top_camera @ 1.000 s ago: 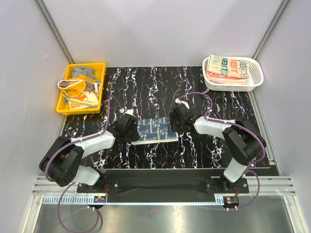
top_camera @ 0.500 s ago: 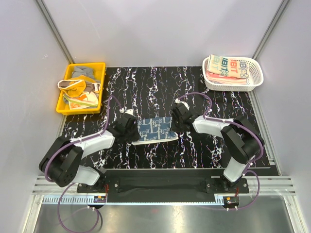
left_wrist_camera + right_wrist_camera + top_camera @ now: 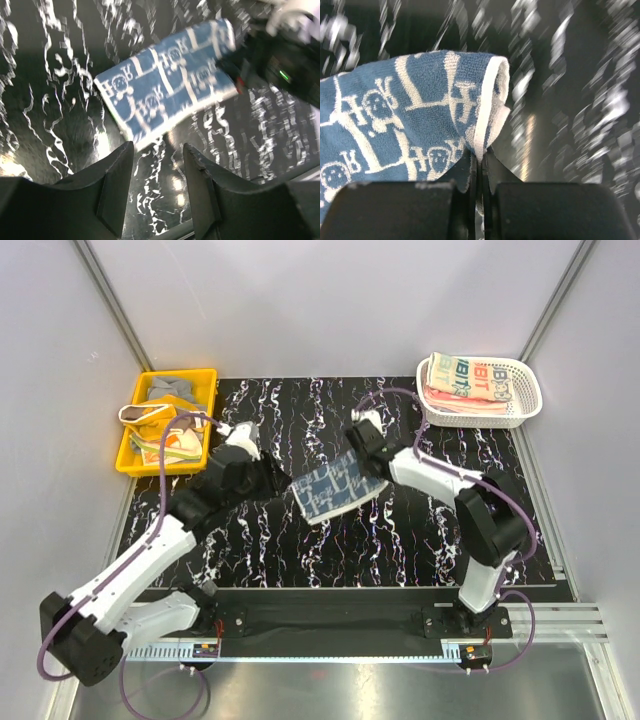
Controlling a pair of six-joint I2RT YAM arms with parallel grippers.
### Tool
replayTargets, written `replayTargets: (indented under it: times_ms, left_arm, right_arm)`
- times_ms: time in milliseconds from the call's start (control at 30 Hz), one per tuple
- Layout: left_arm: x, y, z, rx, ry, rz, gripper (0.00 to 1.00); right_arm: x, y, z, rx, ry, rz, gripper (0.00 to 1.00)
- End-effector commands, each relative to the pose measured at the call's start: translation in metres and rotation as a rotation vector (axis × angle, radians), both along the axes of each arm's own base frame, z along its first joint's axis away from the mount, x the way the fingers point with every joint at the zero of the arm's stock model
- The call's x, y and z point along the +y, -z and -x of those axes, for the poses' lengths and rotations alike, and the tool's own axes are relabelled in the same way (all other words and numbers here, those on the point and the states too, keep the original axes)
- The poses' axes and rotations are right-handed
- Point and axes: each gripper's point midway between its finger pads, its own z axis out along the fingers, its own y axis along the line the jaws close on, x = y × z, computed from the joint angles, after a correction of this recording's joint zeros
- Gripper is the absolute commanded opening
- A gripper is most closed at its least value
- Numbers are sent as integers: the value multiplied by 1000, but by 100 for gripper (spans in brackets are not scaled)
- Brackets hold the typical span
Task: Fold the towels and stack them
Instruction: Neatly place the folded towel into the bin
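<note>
A folded dark navy patterned towel (image 3: 337, 487) hangs lifted above the black marbled mat, tilted. My right gripper (image 3: 366, 462) is shut on its right white-edged corner (image 3: 487, 120). My left gripper (image 3: 268, 476) is open and empty, just left of the towel and apart from it; the towel (image 3: 167, 75) shows beyond its fingers (image 3: 117, 185). A cream towel with red and teal letter blocks (image 3: 472, 376) lies on top of a pink towel in the white basket (image 3: 530, 400).
A yellow tray (image 3: 165, 421) at the back left holds several crumpled cloths. The white lattice basket stands at the back right. Grey walls enclose the black marbled mat (image 3: 400, 540) on three sides.
The right gripper has lifted the navy towel off the mat and carried it back and to the right. The left gripper has let go of it, opened, and pulled away to the back left.
</note>
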Motion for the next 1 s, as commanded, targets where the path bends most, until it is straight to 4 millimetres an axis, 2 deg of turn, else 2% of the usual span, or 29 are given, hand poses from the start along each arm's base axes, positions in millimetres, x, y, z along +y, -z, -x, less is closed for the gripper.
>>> replayTargets:
  times_ms: [0, 33, 67, 100, 133, 167, 200, 233, 267, 300, 333, 367, 400, 467, 500, 533, 567, 600, 633, 700, 733, 767, 967]
  left_arm:
    - [17, -15, 11, -16, -4, -65, 49]
    - [20, -18, 12, -23, -5, -71, 49]
    - [22, -22, 14, -30, -6, -74, 49]
    - [25, -21, 17, -22, -2, -91, 49]
    - [26, -21, 19, -21, 5, -95, 49]
    - [26, -24, 21, -23, 14, -97, 49]
    - [26, -23, 24, -17, 23, -104, 49]
    - [28, -20, 26, -8, 33, -119, 49]
    - [29, -20, 28, -8, 40, -125, 49]
    - [33, -17, 31, 2, 43, -151, 49]
    - [36, -16, 32, 7, 41, -163, 49]
    - [37, -18, 34, 1, 44, -169, 49]
    - [39, -16, 35, 4, 55, -187, 49]
    - [44, -13, 36, 2, 48, -212, 48]
    - [47, -11, 37, 1, 50, -233, 48]
    - [50, -9, 36, 3, 47, -250, 48]
    - [56, -7, 35, -3, 31, -280, 48]
    - [58, -7, 33, -5, 23, -296, 48]
    - [60, -5, 32, -4, 22, -312, 48]
    - [66, -3, 27, -3, 8, -363, 48]
    - [68, -4, 24, -6, 0, -380, 48]
    - [71, -3, 21, -11, -3, -408, 48]
    - [75, 2, 9, -18, -26, -452, 48]
  right_arm:
    - [-45, -43, -62, -129, 51, 180, 0]
    - [-66, -48, -77, -136, 83, 198, 0]
    - [-73, -46, -88, -131, 88, 213, 0]
    - [-74, -62, -105, -170, 84, 214, 0]
    - [-80, -70, -117, -192, 74, 241, 0]
    - [-93, -63, -130, -177, 87, 269, 0]
    - [-98, -82, -148, -223, 105, 274, 0]
    - [-106, -88, -158, -233, 98, 305, 0]
    - [-124, -77, -170, -213, 118, 328, 0]
    - [-129, -95, -185, -255, 132, 322, 0]
    - [-138, -95, -193, -248, 133, 342, 0]
    - [-156, -81, -203, -219, 152, 358, 0]
    - [-162, -96, -217, -257, 167, 355, 0]
    - [-177, -97, -235, -274, 176, 385, 0]
    - [-193, -97, -242, -277, 194, 400, 0]
    - [-199, -86, -248, -266, 198, 404, 0]
    - [-205, -99, -256, -300, 211, 393, 0]
    - [-216, -102, -262, -315, 228, 395, 0]
    - [-223, -95, -268, -313, 237, 406, 0]
    - [-236, -110, -280, -363, 250, 427, 0]
    - [-241, -100, -286, -356, 251, 439, 0]
    - [-245, -111, -291, -385, 261, 444, 0]
    - [-269, -122, -297, -418, 276, 495, 0]
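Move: The right hand already grips the right edge of the folded blue towel, whose middle is some 9 cm to its left, 3 cm back and a little lower. The white bin is about 23 cm ahead of this hand, 29 cm to its right and slightly lower, with the stacked towels in it roughly 24 cm ahead and 27 cm right. From the empty left hand, the bin is some 33 cm ahead, 50 cm right and 16 cm lower. With fingers kept shut on the towel's edge, the right hand sweeps it forward about 28 cm and some 25 cm to the right, climbing about 7 cm to come over the white bin, slowing towards the end as the fingertips tip up, the left side dips and the wrist turns slightly clockwise. The left hand, fingers still half open, draws off to the left and a little back, rising briefly before sinking to just below its starting height, while rolling its left side up some 25 degrees. ##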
